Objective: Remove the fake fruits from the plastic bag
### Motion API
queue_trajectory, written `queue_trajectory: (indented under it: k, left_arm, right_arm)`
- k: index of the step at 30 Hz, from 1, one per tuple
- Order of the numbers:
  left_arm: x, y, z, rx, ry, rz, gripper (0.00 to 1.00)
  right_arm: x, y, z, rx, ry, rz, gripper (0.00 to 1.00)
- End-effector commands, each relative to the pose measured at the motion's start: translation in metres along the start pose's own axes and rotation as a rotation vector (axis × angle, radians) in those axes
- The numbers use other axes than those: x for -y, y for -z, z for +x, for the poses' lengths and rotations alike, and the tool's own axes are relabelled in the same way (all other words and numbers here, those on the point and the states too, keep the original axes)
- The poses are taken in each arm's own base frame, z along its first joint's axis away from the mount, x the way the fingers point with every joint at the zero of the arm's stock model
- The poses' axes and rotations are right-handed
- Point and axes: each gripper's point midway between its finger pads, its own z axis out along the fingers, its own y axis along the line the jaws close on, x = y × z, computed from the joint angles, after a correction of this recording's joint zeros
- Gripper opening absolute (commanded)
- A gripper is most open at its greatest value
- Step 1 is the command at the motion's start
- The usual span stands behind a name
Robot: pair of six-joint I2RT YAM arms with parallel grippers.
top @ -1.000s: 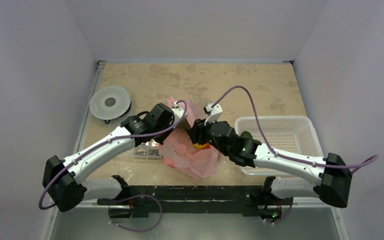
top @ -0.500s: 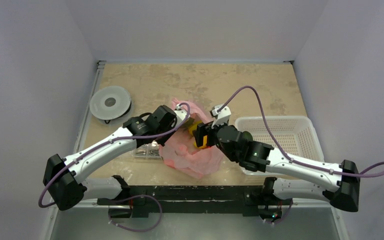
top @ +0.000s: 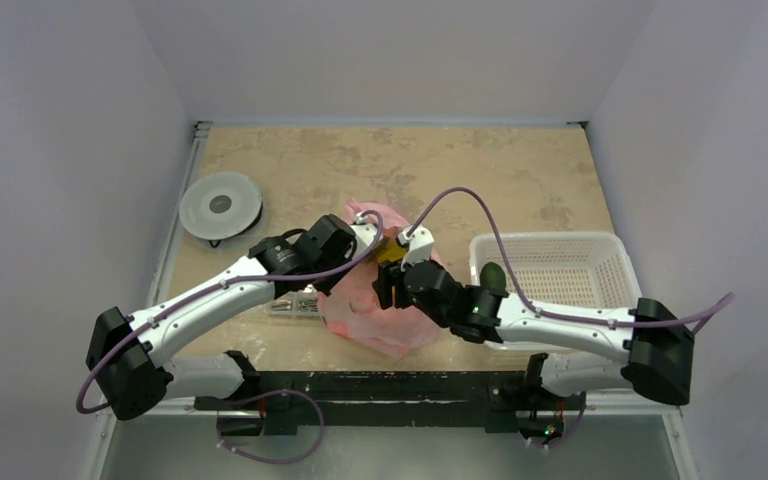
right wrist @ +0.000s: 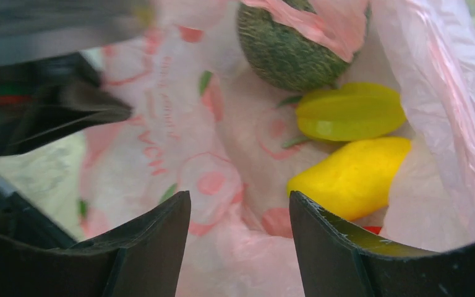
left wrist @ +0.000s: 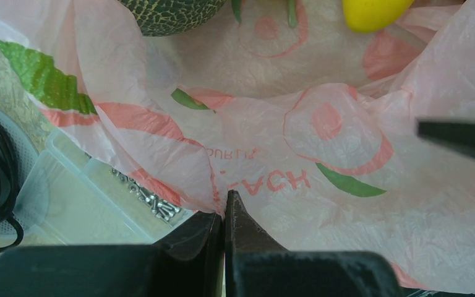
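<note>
The pink plastic bag [top: 385,318] lies crumpled at the table's near middle. My left gripper [top: 365,236] [left wrist: 224,199] is shut on a fold of the bag's edge and holds the mouth up. Inside lie fake fruits: a green netted round one [right wrist: 284,49] [left wrist: 167,12], a yellow-green ridged one [right wrist: 349,111] and a yellow oval [right wrist: 352,176] [left wrist: 374,11]. My right gripper [right wrist: 240,204] [top: 387,290] stands open inside the bag's mouth with nothing between its fingers. The yellow oval is just beyond its right fingertip [right wrist: 306,207].
A white perforated basket [top: 600,252] stands at the right, with a dark green oval [top: 493,275] at its left end. A clear box of small metal parts [left wrist: 142,201] [top: 295,303] lies against the bag's left side. A grey round disc [top: 221,205] sits at the far left.
My right arm has swung lower and to the left, bringing its gripper down into the bag's mouth. My left gripper has kept its hold on the bag.
</note>
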Motion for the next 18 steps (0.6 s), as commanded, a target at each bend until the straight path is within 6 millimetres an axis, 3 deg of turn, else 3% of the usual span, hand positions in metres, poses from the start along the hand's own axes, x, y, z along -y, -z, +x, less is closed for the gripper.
queue_trajectory:
  k: [1,5,9,18]
  left_arm:
    - [0.0,0.003,-0.006,0.034,-0.027,-0.011,0.0]
    - [0.002,0.003,-0.008,0.041,-0.035,-0.006,0.0]
    - [0.005,0.003,-0.007,0.039,-0.044,0.003,0.0]
    - [0.01,0.002,-0.009,0.042,-0.057,0.022,0.0]
  right_arm:
    - [0.019,-0.025,-0.003,0.019,-0.098,0.097,0.59]
    - [0.052,-0.042,0.017,-0.069,-0.109,0.336,0.6]
    - [0.085,-0.043,0.031,-0.101,-0.086,0.492,0.63]
    - [0.108,-0.045,0.036,-0.082,0.053,0.579,0.91]
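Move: The yellow mango lies in the open bag about 7 cm ahead of the right hand, some 4 cm to its right and 12 cm below. At much the same height, the starfruit is around 4 cm beyond the mango and 4 cm left of it, the melon some 6 cm beyond and 8 cm left, and the red fruit roughly 3 cm nearer and 4 cm right. From the left hand the mango is about 5 cm ahead, 17 cm right and 8 cm lower. The mango is what the right hand dives for, sinking about 9 cm into the bag and going forward first, then more to the right, between 5 and 6 cm each way. The wrist swings some 25 degrees clockwise as its left side dips, and late on the half-open fingers spread wide to straddle the mango. The left fingers keep their pinch on the bag's edge. ##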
